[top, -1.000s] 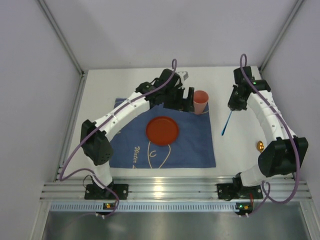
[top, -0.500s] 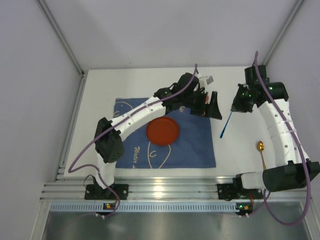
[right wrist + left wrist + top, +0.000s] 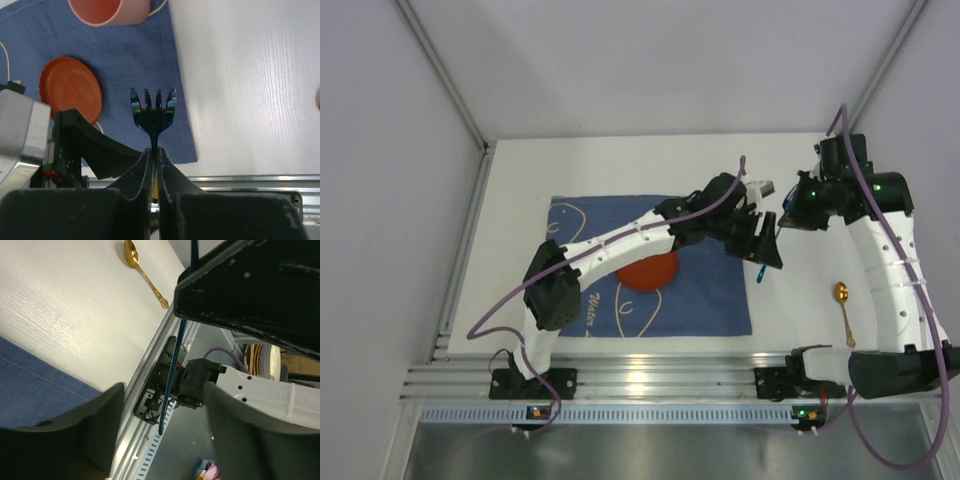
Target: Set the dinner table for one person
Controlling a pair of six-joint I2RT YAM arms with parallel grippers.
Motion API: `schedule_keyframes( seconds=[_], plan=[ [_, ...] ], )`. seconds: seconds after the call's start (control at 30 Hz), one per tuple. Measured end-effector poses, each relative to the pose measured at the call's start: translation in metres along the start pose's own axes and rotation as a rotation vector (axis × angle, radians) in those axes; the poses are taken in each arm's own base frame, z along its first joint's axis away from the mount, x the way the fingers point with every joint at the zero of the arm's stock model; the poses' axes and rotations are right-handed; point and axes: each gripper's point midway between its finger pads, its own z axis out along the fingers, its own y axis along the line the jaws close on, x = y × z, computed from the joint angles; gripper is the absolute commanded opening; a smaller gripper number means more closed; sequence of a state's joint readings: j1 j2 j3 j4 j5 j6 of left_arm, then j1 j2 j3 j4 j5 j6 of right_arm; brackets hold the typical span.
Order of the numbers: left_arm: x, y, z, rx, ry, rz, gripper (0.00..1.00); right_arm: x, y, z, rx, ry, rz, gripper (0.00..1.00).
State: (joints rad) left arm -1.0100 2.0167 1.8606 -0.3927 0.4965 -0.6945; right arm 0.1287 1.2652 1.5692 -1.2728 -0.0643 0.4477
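Note:
My right gripper [image 3: 154, 152] is shut on the neck of a blue fork [image 3: 152, 107], which it holds in the air above the right edge of the blue cloth [image 3: 125, 55]. In the left wrist view the thin fork handle [image 3: 175, 365] hangs between the spread fingers of my left gripper [image 3: 165, 395], which is open and touches nothing. From above, the left gripper [image 3: 765, 250] sits just below the right gripper [image 3: 786, 218]. On the cloth rest an orange plate [image 3: 70, 90] and a pink cup [image 3: 107, 10]. The white dinner table [image 3: 520, 190] lies beneath.
A gold spoon [image 3: 842, 300] lies on the table's right side, near the right arm. The aluminium rail [image 3: 650, 380] runs along the near edge. The left arm stretches across the cloth [image 3: 710, 300] and hides part of the plate [image 3: 645, 272].
The right gripper has lifted the fork off the table. The left arm has swung right from the cup to the fork, and its jaws have narrowed a little.

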Motion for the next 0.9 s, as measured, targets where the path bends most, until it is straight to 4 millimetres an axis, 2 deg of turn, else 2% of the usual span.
schedule_keyframes(
  seconds=[0.07,0.1,0.13,0.27,0.3,0.33,0.37,0.4,0.43,0.53,0.63,0.73,0.9],
  plan=[
    [0.001,0.0,0.002,-0.007,-0.004,-0.003,0.4,-0.001,0.003,-0.005,-0.017,-0.004,-0.004,0.0],
    [0.001,0.0,0.003,-0.01,-0.006,-0.008,0.09,-0.001,0.005,-0.007,-0.025,-0.007,-0.005,0.0],
    [0.001,-0.001,0.003,-0.012,-0.008,-0.014,0.0,-0.001,0.006,-0.008,-0.032,-0.011,-0.008,0.0],
    [0.002,-0.014,0.005,0.017,-0.015,0.017,0.0,0.0,0.006,-0.012,-0.042,-0.015,-0.017,0.0],
    [0.003,-0.015,0.006,0.019,-0.014,0.018,0.0,0.001,0.005,-0.013,-0.042,-0.016,-0.021,0.29],
    [0.004,-0.015,0.006,0.019,-0.012,0.018,0.0,0.002,0.005,-0.013,-0.043,-0.017,-0.016,0.48],
    [0.003,-0.015,0.005,0.016,-0.015,0.017,0.0,0.003,0.008,-0.014,-0.059,-0.013,-0.015,0.6],
    [0.003,-0.013,0.005,0.009,-0.017,0.015,0.0,0.003,0.01,-0.015,-0.068,-0.012,-0.013,0.86],
    [0.004,-0.009,0.004,-0.006,-0.019,0.01,0.0,0.003,0.008,-0.016,-0.063,-0.018,-0.029,0.91],
    [0.009,0.013,-0.012,-0.07,-0.017,-0.016,0.0,0.004,0.011,-0.021,-0.084,-0.022,-0.027,0.95],
    [0.024,0.038,-0.049,-0.134,-0.015,-0.059,0.0,0.006,0.017,-0.028,-0.123,-0.03,-0.035,0.96],
    [0.026,0.065,-0.109,-0.198,-0.085,-0.11,0.0,0.007,0.019,-0.033,-0.141,-0.041,-0.038,0.96],
    [0.01,0.107,-0.246,-0.366,-0.376,-0.153,0.0,0.014,0.02,-0.031,-0.157,-0.027,-0.042,0.95]
  ],
)
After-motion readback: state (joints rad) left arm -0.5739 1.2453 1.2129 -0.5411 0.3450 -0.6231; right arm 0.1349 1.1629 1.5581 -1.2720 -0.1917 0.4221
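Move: The fork hangs in the air, gripped near its tines by the right hand. Its handle runs between the left hand's open fingers, so its middle is only about 1 cm ahead and 1 cm right of that hand, and some 5 cm back, 4 cm left and 3 cm below the right hand. From the left hand, the plate lies roughly 12 cm ahead and 23 cm left, the cup 22 cm ahead and 2 cm left, and the spoon 3 cm back and 26 cm right, all around 25 cm lower. The left fingers shut on the fork's handle while the right hand keeps its hold; only then do the right fingers open wide, letting go as that hand eases back, up and a little left, some 4 cm in all. Once the right is open, the left hand swings the fork quickly left, about 26 cm towards the plate, with some 5 cm forward late on and a turn of roughly 30 degrees counter-clockwise. ##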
